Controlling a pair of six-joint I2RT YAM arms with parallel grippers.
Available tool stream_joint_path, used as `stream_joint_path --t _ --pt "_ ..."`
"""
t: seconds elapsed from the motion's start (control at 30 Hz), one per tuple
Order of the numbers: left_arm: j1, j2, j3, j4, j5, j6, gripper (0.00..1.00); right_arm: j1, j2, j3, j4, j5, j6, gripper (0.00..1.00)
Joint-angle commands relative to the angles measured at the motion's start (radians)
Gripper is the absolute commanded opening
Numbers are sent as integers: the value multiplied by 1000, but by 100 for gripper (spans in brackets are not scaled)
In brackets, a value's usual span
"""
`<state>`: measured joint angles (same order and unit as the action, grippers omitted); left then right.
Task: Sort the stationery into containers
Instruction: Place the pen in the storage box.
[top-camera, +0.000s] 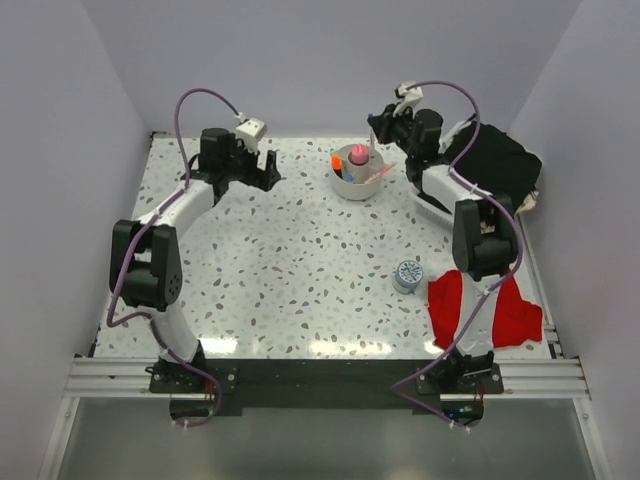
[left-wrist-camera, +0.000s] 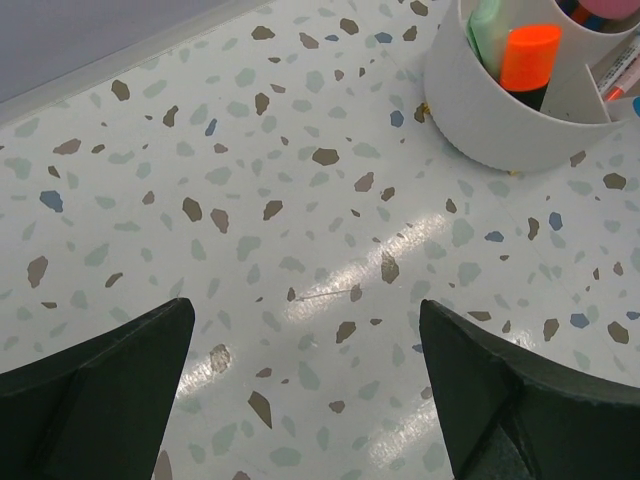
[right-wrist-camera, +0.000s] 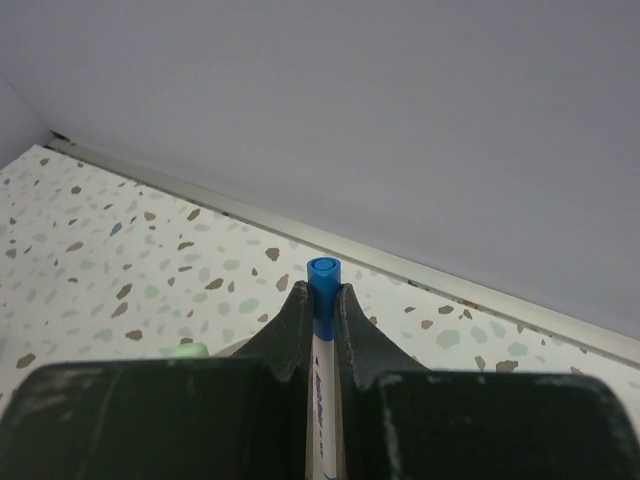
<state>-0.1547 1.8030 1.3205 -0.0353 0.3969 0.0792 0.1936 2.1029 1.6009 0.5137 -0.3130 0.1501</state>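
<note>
The round white divided bowl (top-camera: 358, 186) stands at the back middle of the table. It holds a pink-capped stubby stick (top-camera: 358, 155) and an orange-and-black highlighter (top-camera: 337, 160), with thin pens leaning at its right side. In the left wrist view the bowl (left-wrist-camera: 500, 120) is at the top right, with the highlighter (left-wrist-camera: 530, 55) and a pale green item (left-wrist-camera: 488, 20) inside. My left gripper (left-wrist-camera: 305, 305) hangs open over bare table, left of the bowl. My right gripper (right-wrist-camera: 322, 290) is shut on a slim blue-and-white pen (right-wrist-camera: 322, 272), held near the back wall just above and right of the bowl.
A small grey round object (top-camera: 407, 274) lies at the front right. Next to it is a red cloth (top-camera: 485, 305). A white basket with black cloth (top-camera: 495, 165) stands at the back right. Walls close the table at the back and on both sides.
</note>
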Motion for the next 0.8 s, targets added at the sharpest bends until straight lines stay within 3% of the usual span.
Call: stream_joint_path --t 0.0,0.33,0.53,0.63,0.77 --pt "-12 22 80 -21 0 39 100 0 25 37 123 71 13 0" --pt "-22 36 112 -46 -3 53 100 -2 54 2 106 97 -27 2" --pt "-23 33 112 -37 3 48 100 0 17 -41 17 98 -57 38" --pt "-23 35 111 -29 11 42 100 -2 -12 -84 -17 91 -67 50" --pt "-23 30 112 -20 14 36 100 -3 -67 -119 -36 106 -72 52"
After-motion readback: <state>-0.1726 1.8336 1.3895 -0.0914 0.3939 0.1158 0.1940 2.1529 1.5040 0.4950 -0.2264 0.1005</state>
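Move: The right gripper already holds the pen upright by its blue end, the pen's foot over the storage box's far right part. The box's middle lies about 3 cm left, 2 cm back and some 15 cm below that hand; the orange marker is roughly 8 cm left, 3 cm back and 12 cm below it. The cloth-filled basket is about 24 cm right, 3 cm back. From the left hand, the box lies some 20 cm right, 8 cm ahead and 8 cm lower. Lower the right gripper about 2.5 cm with the pen still pinched, easing slightly forward so the pen goes down into the storage box's far right part. Then open the fingers to about half, let go of the pen, and keep sinking another 5 to 6 cm beside it, drawing back slightly while the fingertips tip down a little. ##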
